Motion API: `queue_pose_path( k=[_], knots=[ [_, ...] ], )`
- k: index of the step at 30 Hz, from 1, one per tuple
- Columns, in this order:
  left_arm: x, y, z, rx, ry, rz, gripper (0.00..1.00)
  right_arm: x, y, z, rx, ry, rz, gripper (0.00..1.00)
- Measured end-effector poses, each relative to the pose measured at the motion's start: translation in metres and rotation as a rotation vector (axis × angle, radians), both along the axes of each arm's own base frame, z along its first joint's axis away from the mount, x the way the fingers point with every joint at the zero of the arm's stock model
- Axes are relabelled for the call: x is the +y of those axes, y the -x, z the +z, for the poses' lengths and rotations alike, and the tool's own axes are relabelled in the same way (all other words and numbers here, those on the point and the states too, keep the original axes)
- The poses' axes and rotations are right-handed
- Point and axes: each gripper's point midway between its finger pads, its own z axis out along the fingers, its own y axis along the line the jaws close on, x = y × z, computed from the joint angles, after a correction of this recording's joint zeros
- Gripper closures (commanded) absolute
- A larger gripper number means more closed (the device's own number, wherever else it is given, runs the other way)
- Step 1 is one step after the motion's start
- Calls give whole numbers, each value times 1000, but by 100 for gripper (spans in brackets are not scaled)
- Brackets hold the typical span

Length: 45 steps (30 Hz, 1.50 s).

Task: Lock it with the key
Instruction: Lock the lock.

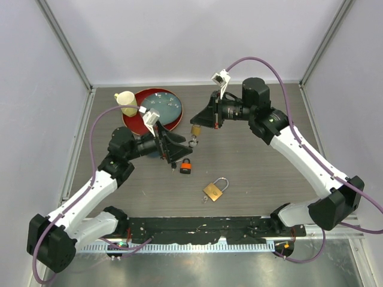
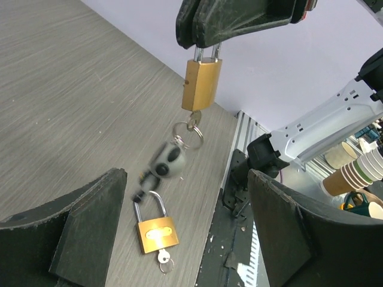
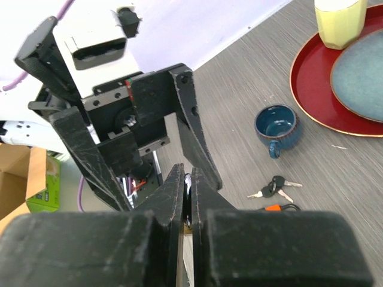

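Note:
A brass padlock [image 2: 201, 84] hangs in the air, my right gripper [image 1: 201, 122] shut on its shackle. A key [image 2: 192, 122] sits in the bottom of that padlock, with a ring and a blurred grey fob [image 2: 167, 161] dangling below. My left gripper [image 1: 178, 150] stands open just left of and below the hanging padlock [image 1: 195, 131], its fingers [image 2: 78, 230] wide apart and touching nothing. In the right wrist view the right gripper [image 3: 187, 179] pinches the shackle, which shows only as a sliver. A second brass padlock [image 1: 215, 189] with its own key [image 2: 163, 258] lies on the table.
A small orange padlock [image 1: 186, 167] lies beside the left gripper. A red tray [image 1: 133, 119] holding a blue plate stands at the back left, a yellow cup [image 1: 125, 101] on its edge. A blue cup [image 3: 278, 125] and loose black-headed keys [image 3: 274, 186] lie near it.

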Motion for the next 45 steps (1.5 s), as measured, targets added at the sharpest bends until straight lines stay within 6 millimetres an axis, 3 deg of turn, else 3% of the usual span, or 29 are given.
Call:
queue_pose_path(
  k=[8, 11, 14, 18, 21, 24, 32, 45],
  knots=[
    [-14, -6, -6, -12, 8, -47, 16, 5, 5, 2, 30, -44, 30, 99],
    [-23, -4, -10, -13, 12, -81, 21, 6, 6, 1, 46, -52, 33, 99],
    [-34, 0, -15, -3, 17, -124, 39, 6, 6, 4, 46, -64, 37, 99],
    [-41, 4, -18, 5, 19, -158, 75, 6, 6, 5, 43, -71, 36, 99],
    [-41, 6, -15, -3, 27, -171, 90, 5, 8, 7, 38, -76, 36, 99],
    [-41, 7, -13, -6, 35, -174, 98, 5, 9, 9, 31, -83, 33, 99],
    [-38, 14, -6, -23, 49, -177, 100, 3, 7, 8, 26, -87, 24, 99],
    [-41, 32, -23, -1, 47, -206, 100, -2, 5, 3, 48, -94, 3, 99]
  ],
)
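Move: The key, with its ring and grey-black fob, hangs from the small brass padlock, about 4 cm right of the left hand, roughly level forward and 2 cm lower. The padlock is about 4 cm right, 1 cm ahead and 4 cm above the left hand. The large brass padlock lies some 26 cm below, 8 cm back and 12 cm right. From the right hand, which holds the small padlock, the fob is about 8 cm below, 1 cm left and level forward. The left hand goes about 4 cm right, pinches the key's fob, then draws it some 3 cm back. ##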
